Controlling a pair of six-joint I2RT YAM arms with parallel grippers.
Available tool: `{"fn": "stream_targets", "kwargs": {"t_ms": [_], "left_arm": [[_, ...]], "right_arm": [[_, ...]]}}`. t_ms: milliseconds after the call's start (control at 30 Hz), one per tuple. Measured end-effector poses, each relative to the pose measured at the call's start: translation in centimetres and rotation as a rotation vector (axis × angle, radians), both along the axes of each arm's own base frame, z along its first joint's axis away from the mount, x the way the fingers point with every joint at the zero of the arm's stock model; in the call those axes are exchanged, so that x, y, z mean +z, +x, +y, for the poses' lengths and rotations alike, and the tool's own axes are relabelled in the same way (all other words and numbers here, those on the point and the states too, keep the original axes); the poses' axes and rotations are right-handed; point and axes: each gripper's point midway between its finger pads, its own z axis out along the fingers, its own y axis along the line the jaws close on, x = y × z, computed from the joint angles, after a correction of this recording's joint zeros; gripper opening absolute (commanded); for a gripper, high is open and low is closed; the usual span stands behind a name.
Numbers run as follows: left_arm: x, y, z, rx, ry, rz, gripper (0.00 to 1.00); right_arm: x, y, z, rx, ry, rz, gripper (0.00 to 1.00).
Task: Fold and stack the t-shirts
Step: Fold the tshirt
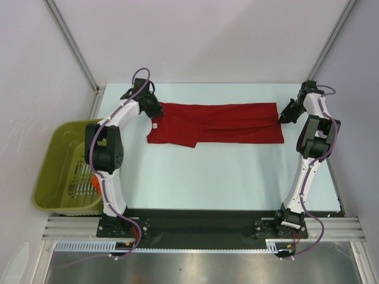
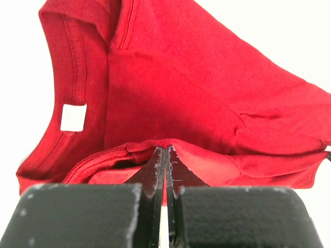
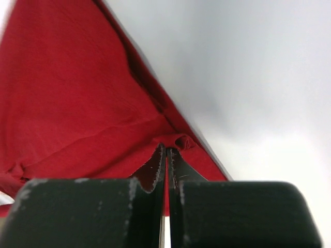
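Note:
One dark red t-shirt [image 1: 219,123] lies stretched sideways across the far part of the pale table, neck end at the left with its small white label [image 1: 154,125]. My left gripper [image 1: 157,110] is shut on a fold of the t-shirt [image 2: 170,82] at the left end; the label [image 2: 73,117] shows in the left wrist view beside the collar. The left gripper [image 2: 165,149] pinches cloth between its tips. My right gripper [image 1: 282,118] is shut on the shirt's right edge. In the right wrist view the right gripper [image 3: 166,149] pinches a bunched bit of the t-shirt [image 3: 67,98].
An olive-green plastic basket [image 1: 50,173] stands off the table's left side, with something orange [image 1: 95,184] inside near the left arm's base. White walls enclose the table at the back and sides.

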Motion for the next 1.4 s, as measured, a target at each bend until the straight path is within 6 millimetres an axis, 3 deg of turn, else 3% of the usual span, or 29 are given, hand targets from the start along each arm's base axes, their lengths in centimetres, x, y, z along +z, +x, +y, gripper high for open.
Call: {"fn": "stream_targets", "kwargs": {"t_ms": [100,133,167,200,233,333,500,700,800,933,1100,1300,1400], "left_arm": [[-0.4,0.6,0.0,0.001,0.001,0.005,0.0],[-0.6,0.7,0.0,0.001,0.001,0.008,0.09],[-0.8,0.9,-0.1,-0.001,0.003,0.011,0.17],[-0.9,1.1,-0.1,-0.001,0.005,0.017,0.27],[-1.0,1.4,0.0,-0.003,0.008,0.019,0.42],[-1.1,1.8,0.7,0.004,0.049,0.03,0.68],[0.7,-0.1,3.2,0.017,0.177,0.008,0.7],[3.4,-10.4,4.2,-0.011,0.143,-0.051,0.61],[2.1,-13.6,3.8,-0.037,0.096,-0.041,0.61],[-1.4,-14.5,3.2,-0.044,0.056,0.028,0.63],[-4.0,-13.7,3.2,-0.003,0.013,0.077,0.67],[-5.2,-11.6,3.9,0.083,-0.035,0.071,0.68],[-6.9,-11.4,4.7,0.138,-0.05,0.115,0.67]], "right_arm": [[0.4,0.8,-0.1,0.002,0.0,-0.022,0.02],[0.5,1.1,-0.2,0.002,0.0,-0.029,0.04],[0.5,1.3,-0.2,0.002,0.002,-0.03,0.2],[0.4,1.5,-0.2,-0.001,0.005,-0.03,0.26],[0.4,1.7,-0.3,0.0,0.003,-0.031,0.29],[0.3,1.7,-0.9,0.0,-0.014,-0.025,0.41],[1.6,0.4,-3.6,-0.022,-0.118,-0.01,0.52],[4.1,-8.0,-2.1,-0.06,-0.09,-0.004,0.56],[4.7,-10.1,-0.9,-0.08,-0.02,-0.035,0.57],[2.6,-11.4,0.9,-0.116,0.107,-0.064,0.6],[0.2,-13.1,2.9,-0.144,0.221,-0.037,0.6],[0.7,-10.9,2.7,-0.159,0.236,-0.136,0.6],[0.7,-10.1,2.4,-0.179,0.238,-0.166,0.59]]}}
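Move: Both grippers are still pinching the pulled-over layer of the T-shirt. The T-shirt's near-left corner lies about 10 cm back, 5 cm left and 9 cm below the left hand; its white label is some 5 cm left, roughly level fore-and-aft, 8 cm down. The near-right corner lies around 9 cm back, 2 cm right and 2 cm below the right hand, with the far-right corner roughly 10 cm ahead and 2 cm left. Carry the pinched layer barely 2 cm farther forward, then open both grippers wide to let go, edging each outward. Lift and pull both back about 14 cm, then ease a little forward as you lower them to the T-shirt's near corners, the left finishing some 7 cm below its starting height, the right rolling its left side up some 15 degrees. ##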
